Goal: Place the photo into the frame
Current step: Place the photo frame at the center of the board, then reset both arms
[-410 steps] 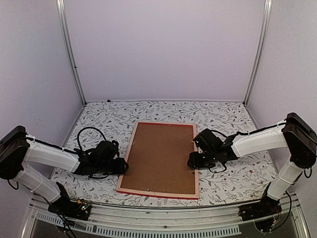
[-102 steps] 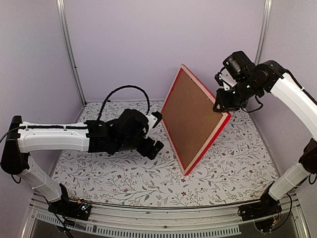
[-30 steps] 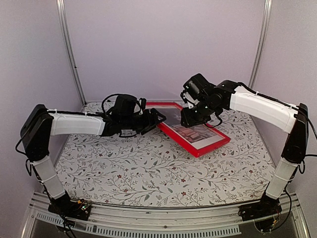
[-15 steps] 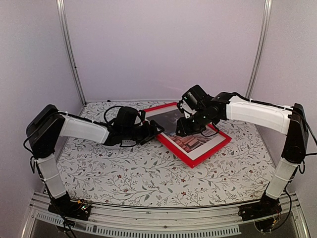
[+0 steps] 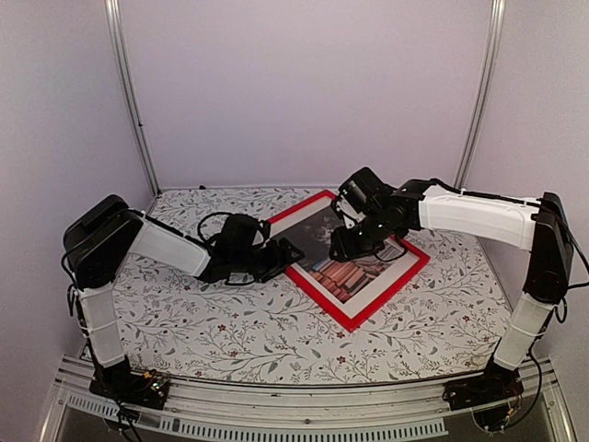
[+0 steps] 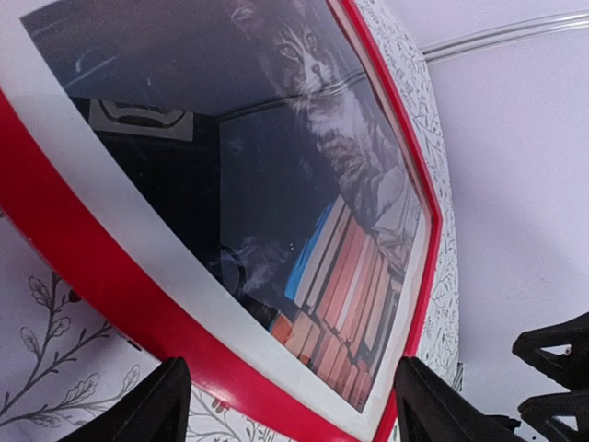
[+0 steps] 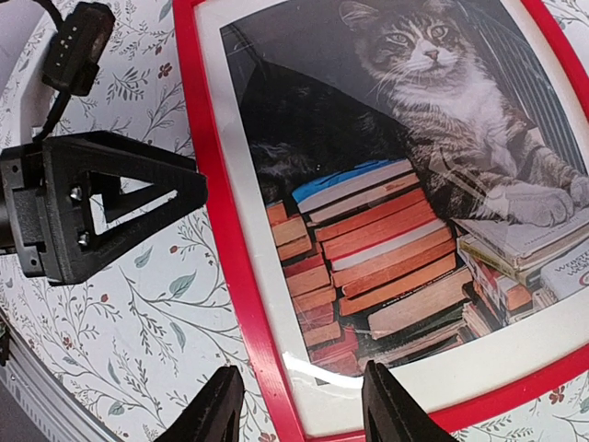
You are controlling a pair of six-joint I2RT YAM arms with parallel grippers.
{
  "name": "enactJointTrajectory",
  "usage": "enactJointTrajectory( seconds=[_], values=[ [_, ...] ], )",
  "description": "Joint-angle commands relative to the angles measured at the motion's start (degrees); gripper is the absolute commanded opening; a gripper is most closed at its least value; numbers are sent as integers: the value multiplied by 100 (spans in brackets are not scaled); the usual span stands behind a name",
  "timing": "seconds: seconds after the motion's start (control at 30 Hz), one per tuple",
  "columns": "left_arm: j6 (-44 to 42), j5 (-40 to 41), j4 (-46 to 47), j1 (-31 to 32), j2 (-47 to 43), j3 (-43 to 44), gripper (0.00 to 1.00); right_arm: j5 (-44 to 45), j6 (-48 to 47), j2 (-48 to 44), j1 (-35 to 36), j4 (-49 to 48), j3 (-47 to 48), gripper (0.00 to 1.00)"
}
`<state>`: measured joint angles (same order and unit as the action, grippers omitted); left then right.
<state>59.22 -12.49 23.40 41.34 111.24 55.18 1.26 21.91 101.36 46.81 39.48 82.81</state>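
Note:
The red frame point(image 5: 396, 290) lies face up on the flowered table, right of centre. Behind its glass sits the photo point(image 5: 345, 274) of a tabby cat above stacked books, ringed by a white mat. My left gripper point(image 5: 283, 250) is low at the frame's left rail, open; in the left wrist view the gripper point(image 6: 294, 410) has the red rail point(image 6: 110, 304) running under its spread fingers. My right gripper point(image 5: 339, 247) hovers over the frame, open; in the right wrist view the gripper point(image 7: 304, 410) straddles the rail point(image 7: 241, 304) without touching, above the photo point(image 7: 405, 230).
A flowered cloth point(image 5: 239, 322) covers the table. Lilac walls and metal posts point(image 5: 129, 101) close in the back and sides. The left gripper's black finger point(image 7: 101, 198) sits just beside the frame's left rail. Black cable loops behind the left wrist point(image 5: 216, 226).
The frame has come down from a tilt to lie flat, face up. Both grippers have lowered with it, and the left arm has drawn back toward the near left.

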Motion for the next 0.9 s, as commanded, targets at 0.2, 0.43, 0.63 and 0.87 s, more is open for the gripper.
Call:
enactJointTrajectory(
  seconds=[0.2,0.43,0.63,0.87],
  values=[
    [-438,199,74,-44,-449,-351,89,280,183,-498,-287,-62,-562,51],
    [-1894,1135,-1286,-59,-1467,-133,100,517,346,-1003,-711,-227,-1281,58],
    [-3118,2362,-2655,-167,-2574,191,100,758,312,-1589,-1230,-418,-1701,65],
    [-3883,3224,-3218,-361,-3676,95,100,1469,209,-2143,-1417,-707,-1907,74]
  ],
)
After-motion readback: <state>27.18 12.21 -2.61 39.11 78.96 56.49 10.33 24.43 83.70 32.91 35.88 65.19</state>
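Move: The long left rim of the photo frame runs right at my left fingertips, within 1 or 2 cm. From this hand the frame's middle is about 11 cm ahead, 12 cm to the right and 2 cm down, its left corner some 16 cm ahead and 16 cm left. My right hand hovers over the photo, the frame's middle about 15 cm ahead, 3 cm right and 10 cm below, the near corner 16 cm back and 5 cm right. My left fingers spread wide and let the frame's left rim go; after a small shift left and back, I lift that hand about 17 cm and swing it some 11 cm left, away from the frame, tipping the fingers up. Meanwhile I sweep my right hand about 15 cm right above the photo, dipping slightly, then rising and easing forward, turning clockwise some 20 degrees and opening wider. ##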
